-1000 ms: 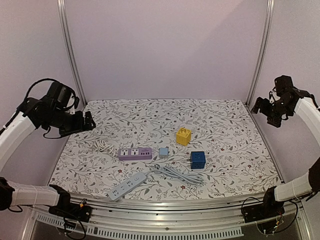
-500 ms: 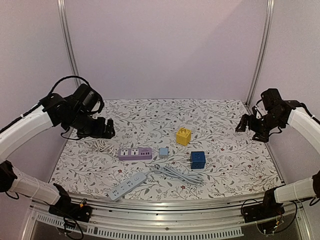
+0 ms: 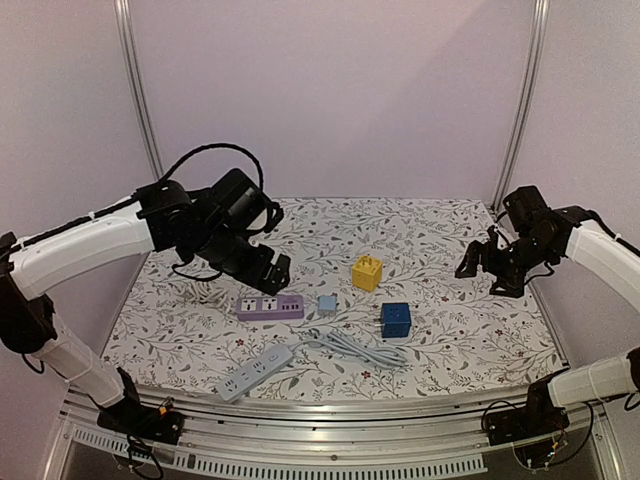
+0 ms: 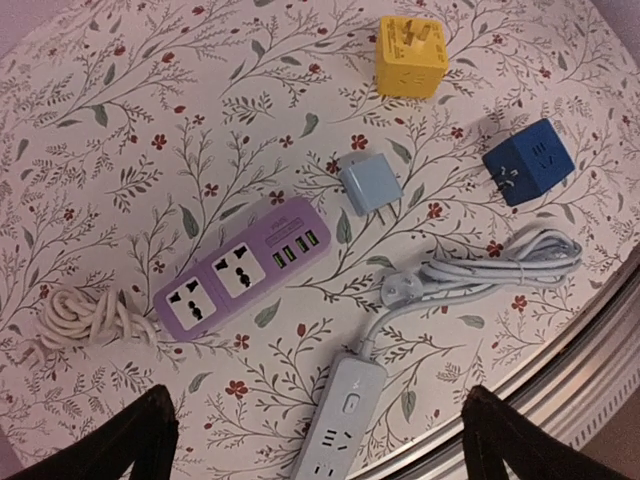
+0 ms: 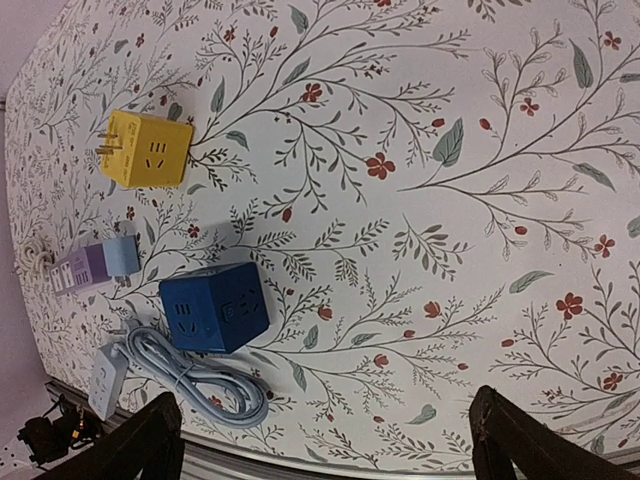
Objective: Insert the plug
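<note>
A purple power strip [image 3: 270, 306] [image 4: 242, 268] lies on the floral cloth, sockets up. Just right of it sits a small light-blue plug adapter [image 3: 327, 304] [image 4: 369, 184], prongs toward the near edge. A grey-white power strip [image 3: 255, 371] [image 4: 340, 420] lies nearer the front; its bundled cable [image 3: 360, 347] ends in a round white plug [image 4: 405, 290]. My left gripper [image 3: 270, 270] [image 4: 315, 400] hangs open above the purple strip, holding nothing. My right gripper [image 3: 487, 272] [image 5: 328, 400] is open in the air over the table's right side, well right of the plugs.
A yellow cube socket [image 3: 367, 272] [image 5: 148, 148] and a blue cube socket [image 3: 396, 321] [image 5: 214, 307] stand right of centre. A coiled white cord [image 3: 203, 290] [image 4: 85, 320] lies left of the purple strip. The metal front rail [image 3: 330, 410] borders the cloth.
Both arms have swung in from the sides toward the table. The left gripper moved right to above the purple strip; the right gripper moved left and down. Both stayed open.
</note>
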Robot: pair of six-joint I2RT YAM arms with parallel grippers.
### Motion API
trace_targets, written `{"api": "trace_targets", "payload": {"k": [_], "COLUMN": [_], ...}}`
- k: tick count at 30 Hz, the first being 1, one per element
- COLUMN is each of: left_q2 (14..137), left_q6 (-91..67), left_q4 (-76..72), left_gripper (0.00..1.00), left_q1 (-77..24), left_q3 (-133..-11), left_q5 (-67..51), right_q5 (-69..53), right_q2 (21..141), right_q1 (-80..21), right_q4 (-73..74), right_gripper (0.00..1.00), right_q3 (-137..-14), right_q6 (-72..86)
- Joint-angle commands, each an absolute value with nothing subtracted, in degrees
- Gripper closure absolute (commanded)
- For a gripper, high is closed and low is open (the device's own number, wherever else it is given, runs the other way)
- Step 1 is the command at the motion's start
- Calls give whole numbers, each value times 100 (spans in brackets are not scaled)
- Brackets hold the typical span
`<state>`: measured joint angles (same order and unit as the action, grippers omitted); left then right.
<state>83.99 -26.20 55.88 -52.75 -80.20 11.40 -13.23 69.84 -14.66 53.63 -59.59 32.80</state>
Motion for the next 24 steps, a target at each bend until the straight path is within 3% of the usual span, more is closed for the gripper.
{"api": "trace_targets", "payload": {"k": [1,9,24], "left_q2": [8841,9546,12124], "left_q6": [-1746,373,1836], "left_q4": [5024,3471,4309], "left_gripper": [0,1,1], "left_q1": [-5771,-6502,-6495], "left_q3": [-8278,-8351,-10723], "left_q5": [1024,352,-587], "right_q5": [-1324,-774,-376], "right_q2": [7094,6947,6280], "right_q1": [-1727,-1767,-1762], "right_q4": [5463,6127,7089], "right_gripper": [1,1,1], "right_q3": [-5887,-5886,-6026], "right_q6": [3539,3677,3298]}}
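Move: The blue plug lies about 24 cm to the left hand's right, nearly level with it and some 17 cm below. The yellow plug stands about 12 cm farther out than the blue one and 4 cm left of it. From the left hand, the small light-blue plug is roughly 10 cm right and 5 cm ahead, and the bundled grey cord 17 cm right and 6 cm back. From the right hand, the blue plug is some 17 cm left, 4 cm back and 12 cm below. Towards the blue plug the left arm sweeps about 22 cm to its right, open and empty, passing above the small light-blue plug and sinking some 6 cm, mostly in the second half. Its wrist swings about 50 degrees clockwise. The right hand, also open, backs off about 5 cm towards its base with a smaller shift right. ##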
